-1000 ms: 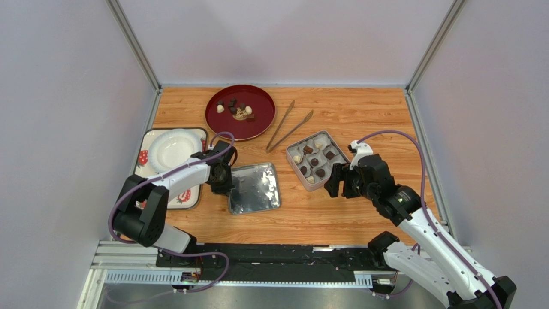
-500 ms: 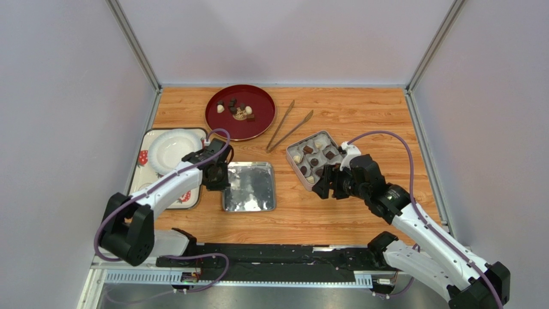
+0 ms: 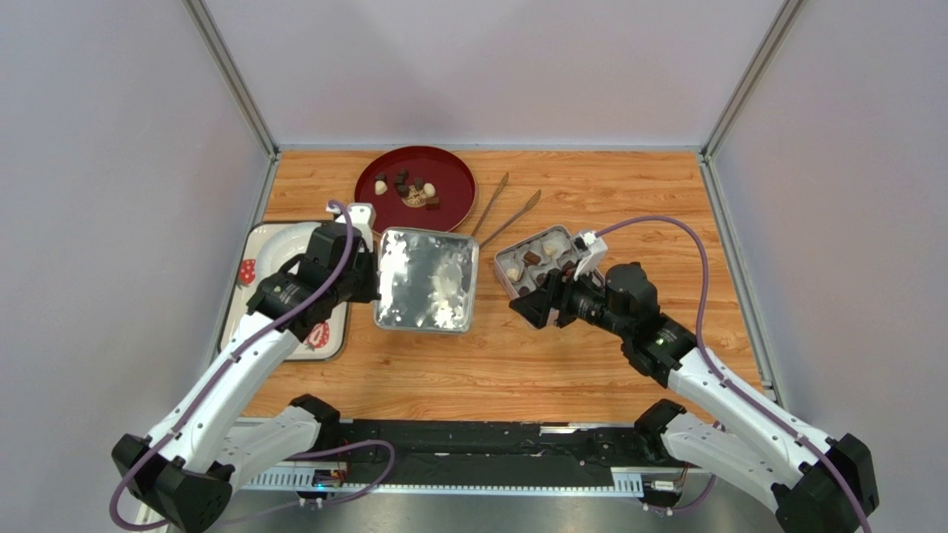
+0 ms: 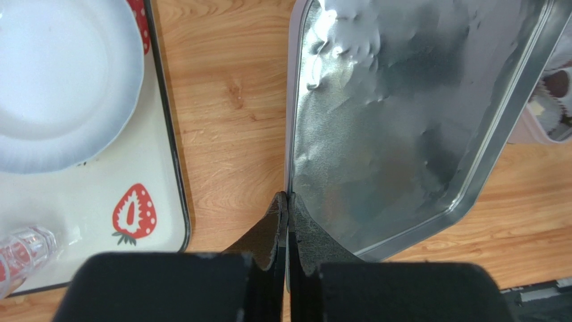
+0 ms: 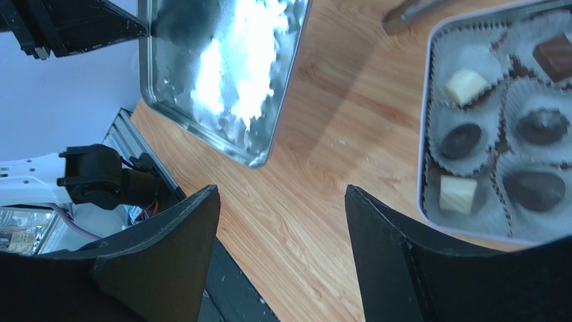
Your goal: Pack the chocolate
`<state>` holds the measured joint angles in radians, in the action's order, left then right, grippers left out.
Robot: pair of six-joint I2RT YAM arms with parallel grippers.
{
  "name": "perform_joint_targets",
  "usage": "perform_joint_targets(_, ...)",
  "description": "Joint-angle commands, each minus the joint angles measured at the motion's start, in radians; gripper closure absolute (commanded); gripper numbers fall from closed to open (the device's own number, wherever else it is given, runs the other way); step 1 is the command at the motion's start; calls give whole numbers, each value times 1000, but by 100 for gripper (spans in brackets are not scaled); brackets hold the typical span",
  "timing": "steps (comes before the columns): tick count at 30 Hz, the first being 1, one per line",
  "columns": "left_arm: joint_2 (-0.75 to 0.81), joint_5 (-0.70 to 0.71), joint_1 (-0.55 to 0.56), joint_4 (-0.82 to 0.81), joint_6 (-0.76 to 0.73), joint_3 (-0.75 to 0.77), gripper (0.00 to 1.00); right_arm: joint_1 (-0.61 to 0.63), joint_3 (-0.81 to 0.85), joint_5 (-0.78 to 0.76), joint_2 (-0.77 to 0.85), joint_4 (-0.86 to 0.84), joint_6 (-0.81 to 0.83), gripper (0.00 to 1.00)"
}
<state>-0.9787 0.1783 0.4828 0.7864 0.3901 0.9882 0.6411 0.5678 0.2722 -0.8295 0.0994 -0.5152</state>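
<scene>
The chocolate sits as dark and cream pieces (image 5: pixel 463 84) in white paper cups inside the open tin (image 3: pixel 532 252), whose rim (image 5: pixel 423 134) shows in the right wrist view. A few more pieces (image 3: pixel 412 191) lie on the red plate (image 3: pixel 445 217). My left gripper (image 4: pixel 289 198) is shut on the left edge of the silver tin lid (image 4: pixel 403 121), which it holds off the table, left of the tin (image 3: pixel 428 280). My right gripper (image 5: pixel 282 191) is open over bare wood at the tin's near-left corner (image 3: pixel 534 305), holding nothing.
Metal tongs (image 3: pixel 501 217) lie between the red plate and the tin. At the left edge a strawberry-print tray (image 4: pixel 154 201) carries a white plate (image 4: pixel 60 74). Grey walls close in the table on three sides.
The left gripper has lifted the lid straight up off the table. The right gripper has moved left along the tin's near side.
</scene>
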Motion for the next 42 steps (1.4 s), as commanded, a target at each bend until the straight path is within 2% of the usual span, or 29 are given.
perform_joint_targets(1,78,-79,4,-10,-62,67,98,6,0,56,-66,-251,21,28)
perform_joint_targets(14,178,-249,4,-95,-19,86,96,14,142,222,-290,-489,-17,31)
perform_joint_targets(22,172,-296,4,-194,22,61,95,51,198,251,-376,-517,-17,37)
perform_joint_targets(25,167,-316,4,-228,38,46,94,60,205,251,-390,-521,-20,45)
perform_joint_targets(28,166,-321,4,-259,47,23,92,66,211,252,-385,-514,-13,58)
perform_joint_targets(29,166,-316,4,-262,47,18,92,68,213,248,-372,-489,-5,65)
perform_joint_targets(32,164,-307,4,-266,61,3,85,75,227,211,-320,-390,69,78)
perform_joint_targets(33,166,-301,4,-268,70,-3,80,77,236,178,-307,-359,92,81)
perform_joint_targets(35,173,-292,4,-271,79,-6,74,84,247,142,-264,-270,162,86)
perform_joint_targets(36,175,-289,4,-271,91,-6,68,88,259,99,-252,-239,185,87)
perform_joint_targets(38,178,-287,4,-263,104,0,62,104,276,47,-229,-150,274,90)
perform_joint_targets(39,181,-289,4,-254,119,6,54,112,283,-14,-214,-121,308,91)
perform_joint_targets(42,187,-289,4,-228,163,21,46,150,316,-150,-188,-12,427,92)
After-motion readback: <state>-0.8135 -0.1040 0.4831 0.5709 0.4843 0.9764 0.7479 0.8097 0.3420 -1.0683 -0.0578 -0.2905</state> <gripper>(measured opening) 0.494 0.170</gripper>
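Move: My left hand holds the silver lid by its left edge, the lid's middle about 9 cm to the right and 3 cm ahead; my open right gripper waits some 28 cm to the right, nearly level. From my right hand the lid's middle is about 19 cm to the left and 3 cm ahead, near the same height. The chocolate tin is 12 cm ahead of my right hand, 4 cm right and 15 cm below; the tongs lie roughly 26 cm ahead, 5 cm left, 17 cm below. My left hand lifts the lid about 8 cm, easing slightly back, then carries it 5 cm right towards my right gripper while tilting its right side up. My right hand reaches some 9 cm left and 5 cm up, pinches the lid's right-hand part and, as my left fingers open and let go, draws back right about 3 cm, still rising with fingertips tipping up. ##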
